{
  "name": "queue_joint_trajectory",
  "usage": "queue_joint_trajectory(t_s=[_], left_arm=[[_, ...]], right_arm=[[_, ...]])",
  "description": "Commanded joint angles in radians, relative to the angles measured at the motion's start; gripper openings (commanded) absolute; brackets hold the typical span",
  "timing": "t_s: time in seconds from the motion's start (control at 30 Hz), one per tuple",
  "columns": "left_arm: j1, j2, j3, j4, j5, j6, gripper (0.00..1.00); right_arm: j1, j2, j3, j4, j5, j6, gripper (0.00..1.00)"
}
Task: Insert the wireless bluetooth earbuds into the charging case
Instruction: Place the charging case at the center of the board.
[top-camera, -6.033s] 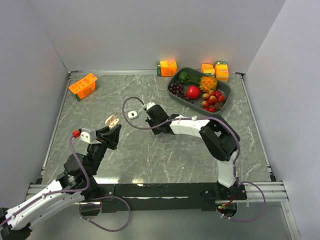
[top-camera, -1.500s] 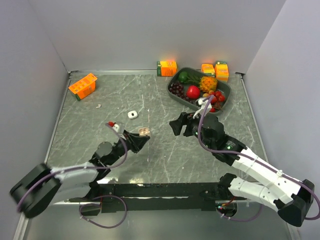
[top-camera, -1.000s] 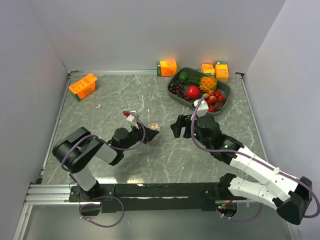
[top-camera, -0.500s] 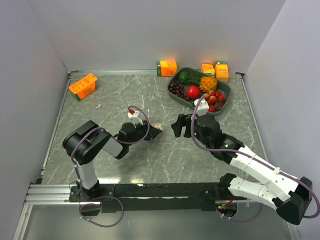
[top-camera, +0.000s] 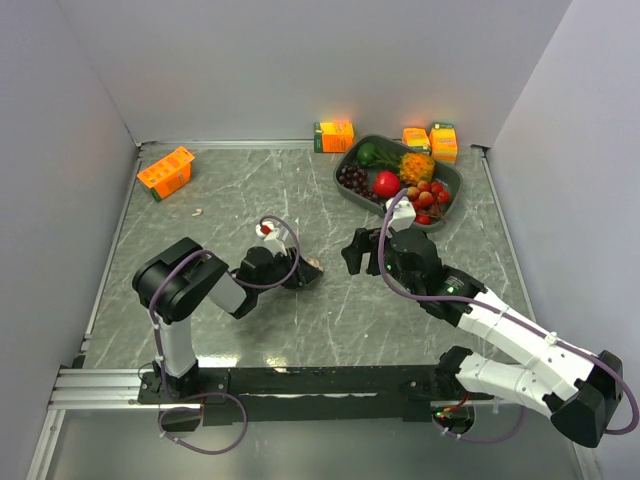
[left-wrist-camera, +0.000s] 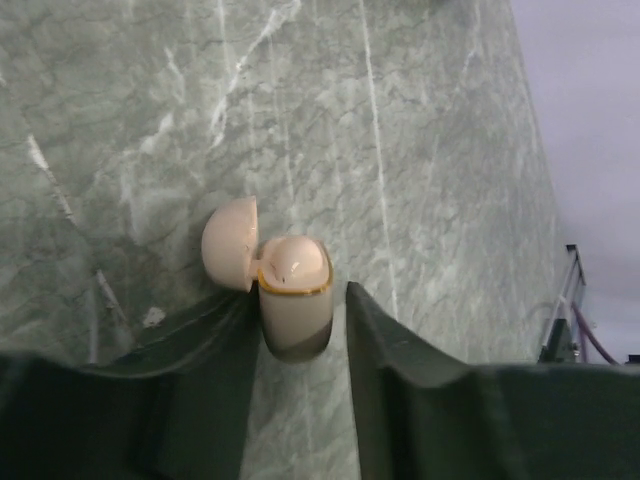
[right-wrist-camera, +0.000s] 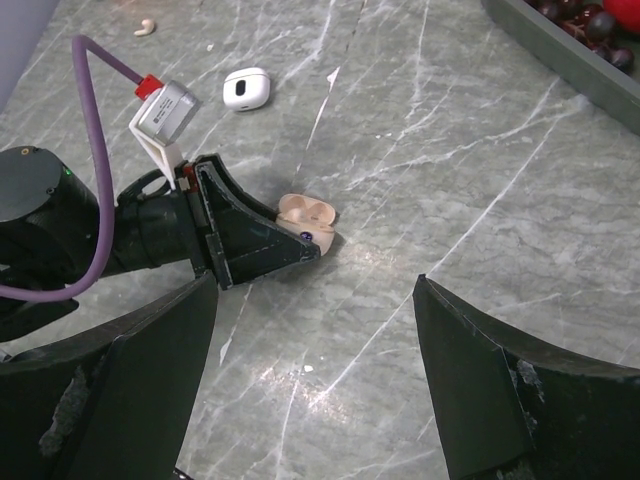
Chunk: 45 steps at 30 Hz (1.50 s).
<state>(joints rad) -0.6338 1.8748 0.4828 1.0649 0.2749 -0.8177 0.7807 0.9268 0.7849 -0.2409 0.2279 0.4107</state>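
Observation:
The beige charging case (left-wrist-camera: 294, 290) stands on the table with its lid (left-wrist-camera: 228, 243) flipped open to the left. My left gripper (left-wrist-camera: 300, 296) straddles it, slightly open: the left finger touches the case and a narrow gap shows at the right finger. From above, the case (top-camera: 313, 268) sits at the left gripper (top-camera: 303, 276). My right gripper (right-wrist-camera: 315, 380) hangs wide open and empty just right of the case (right-wrist-camera: 308, 215). One loose beige earbud (top-camera: 197, 211) lies far left on the table. A shut white case (right-wrist-camera: 247, 88) lies behind the left wrist. Whether earbuds sit in the beige case I cannot tell.
A grey tray (top-camera: 455, 180) of fruit stands at the back right, close behind the right arm. Orange cartons stand at the back left (top-camera: 165, 171), back centre (top-camera: 334, 135) and behind the tray (top-camera: 430, 139). White walls close in on three sides.
My left gripper has carried the beige case right and down onto the table, and its jaws have eased apart. The right arm has risen and its gripper has opened wide.

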Motion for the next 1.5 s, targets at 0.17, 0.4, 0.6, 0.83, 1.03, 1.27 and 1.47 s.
queue_joint_trajectory(t_s=[0.17, 0.4, 0.6, 0.83, 1.03, 1.27, 1.47], left_arm=[[0.002, -0.049, -0.001, -0.147, -0.002, 0.018, 0.57], [0.002, -0.173, -0.012, -0.376, -0.052, 0.045, 0.71], [0.002, -0.292, -0.041, -0.555, -0.134, 0.064, 0.76], [0.002, -0.356, -0.003, -0.738, -0.216, 0.088, 0.87], [0.003, -0.384, 0.037, -0.852, -0.272, 0.101, 0.91], [0.003, -0.459, 0.051, -0.936, -0.299, 0.107, 0.93], [0.042, -0.723, 0.100, -1.134, -0.430, 0.121, 0.97]], right_arm=[[-0.008, -0.009, 0.034, 0.008, 0.005, 0.008, 0.87], [-0.008, -0.023, 0.027, 0.011, 0.005, 0.016, 0.87], [-0.009, -0.039, 0.007, 0.023, 0.001, 0.031, 0.87], [-0.008, -0.043, -0.003, 0.031, -0.010, 0.045, 0.87], [-0.008, -0.029, -0.007, 0.032, -0.013, 0.046, 0.87], [-0.009, -0.019, -0.004, 0.034, -0.018, 0.042, 0.87], [-0.009, -0.026, 0.008, 0.032, -0.021, 0.030, 0.87]])
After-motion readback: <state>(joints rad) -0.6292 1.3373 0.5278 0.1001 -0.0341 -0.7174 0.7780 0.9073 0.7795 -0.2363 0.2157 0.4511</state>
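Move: Right between the barely opened left fingertips stands the charging case, lid open, its middle roughly 1 cm ahead, 1 cm to the right and 1 cm below that hand's point. The white case lies about 10 cm farther forward and 11 cm to the hand's left, some 2 cm lower. From the idle right hand, the charging case is around 7 cm ahead, 10 cm to the left and 19 cm down. Releasing the charging case on the board, the left hand spreads its fingers from a narrow gap to nearly full opening and lifts about 1 cm, then draws off to its left some 9 cm and slightly back, away from the case. Meanwhile the wrist rolls its left side up about 25 degrees and swings a little counter-clockwise. ##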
